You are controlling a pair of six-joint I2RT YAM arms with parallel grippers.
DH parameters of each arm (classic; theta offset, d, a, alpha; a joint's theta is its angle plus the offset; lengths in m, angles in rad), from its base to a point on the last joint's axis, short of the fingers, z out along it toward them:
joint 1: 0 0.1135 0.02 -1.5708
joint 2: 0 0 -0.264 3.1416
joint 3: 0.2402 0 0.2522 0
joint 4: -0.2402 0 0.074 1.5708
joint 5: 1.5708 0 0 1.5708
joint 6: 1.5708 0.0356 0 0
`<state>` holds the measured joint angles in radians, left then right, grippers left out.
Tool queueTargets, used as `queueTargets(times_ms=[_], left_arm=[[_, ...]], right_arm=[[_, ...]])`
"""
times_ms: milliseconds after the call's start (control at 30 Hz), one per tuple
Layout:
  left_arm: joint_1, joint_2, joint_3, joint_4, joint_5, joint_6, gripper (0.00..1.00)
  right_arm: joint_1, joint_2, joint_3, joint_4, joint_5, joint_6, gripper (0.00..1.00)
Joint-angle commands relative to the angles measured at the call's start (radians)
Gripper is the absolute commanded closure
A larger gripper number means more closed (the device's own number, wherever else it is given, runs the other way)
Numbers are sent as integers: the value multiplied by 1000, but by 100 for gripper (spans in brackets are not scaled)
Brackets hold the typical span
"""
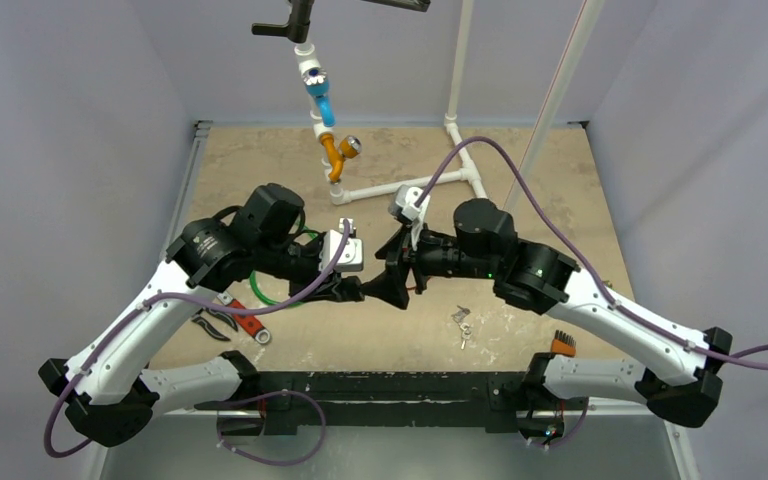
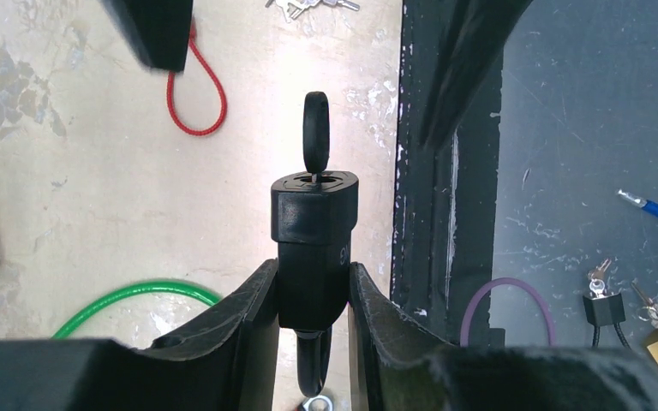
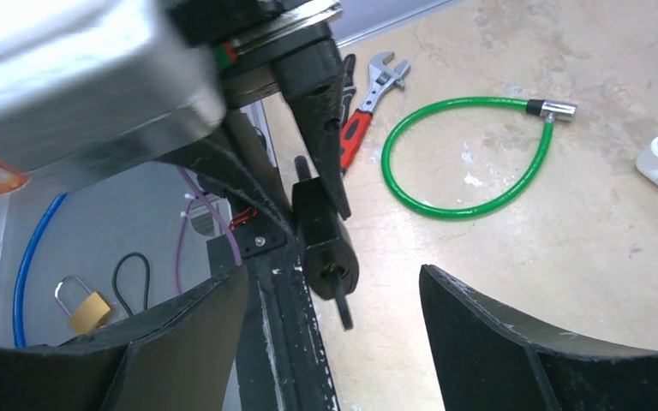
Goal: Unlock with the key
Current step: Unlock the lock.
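Note:
A black lock body (image 2: 313, 248) is clamped between the fingers of my left gripper (image 2: 313, 276), which is shut on it. A black key (image 2: 315, 137) sticks out of the lock's end face. In the right wrist view the same lock (image 3: 326, 244) and key (image 3: 341, 304) sit between the wide-apart fingers of my right gripper (image 3: 332, 287). That gripper is open and neither finger touches the key. From above, the left gripper (image 1: 360, 290) and the right gripper (image 1: 402, 275) meet nose to nose over the middle of the table.
A green cable loop (image 3: 467, 154) and a red-handled wrench (image 3: 360, 111) lie on the table to the left. Loose keys (image 1: 462, 320) lie near the front edge. A white pipe frame (image 1: 400, 188) stands behind. A brass padlock (image 3: 86, 308) lies below the table edge.

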<state>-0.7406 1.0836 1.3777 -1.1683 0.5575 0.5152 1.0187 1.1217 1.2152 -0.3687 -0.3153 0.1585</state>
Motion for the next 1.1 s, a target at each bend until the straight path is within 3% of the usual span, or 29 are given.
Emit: queueTargets(times_ms=[0, 67, 233, 267, 567, 1067], left_arm=[[0, -21, 27, 45, 3, -5, 100], [-1, -20, 30, 49, -6, -19, 100], [-1, -11, 58, 85, -42, -83, 100], [0, -5, 65, 90, -45, -102, 100], [-2, 13, 70, 171, -86, -216, 100], [-4, 56, 78, 244, -168, -212, 100]], right_arm=[[-3, -89, -17, -18, 75, -3, 28], [-4, -115, -37, -32, 138, 8, 40], [-3, -90, -43, -86, 454, 53, 98], [-1, -72, -38, -93, 491, 53, 100], [4, -28, -68, 40, 517, 72, 100], [135, 102, -6, 54, 644, 84, 100]])
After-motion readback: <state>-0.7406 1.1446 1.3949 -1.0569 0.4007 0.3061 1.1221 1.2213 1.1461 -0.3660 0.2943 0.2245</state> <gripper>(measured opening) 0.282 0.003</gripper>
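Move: The key, standing in the padlock's keyhole, is just beyond my open right fingers: about 4 cm to the left, 4 cm lower and 1 cm back. The padlock body lies some 3 cm farther left of it, held by my left hand, which has the key about 5 cm to its right and 1 cm higher. From my right hand, the red loop lies on the table about 11 cm ahead, 9 cm right and 30 cm down. I draw my right hand off to the right, shut its empty fingers fully and sweep them around forward and down about 7 cm, turning some 30 degrees clockwise. Then I bring the closed tips roughly 3 cm back left and lower, alongside the key's head. My left hand keeps its grip on the padlock, carrying it about 4 cm forward with a small counter-clockwise turn. ##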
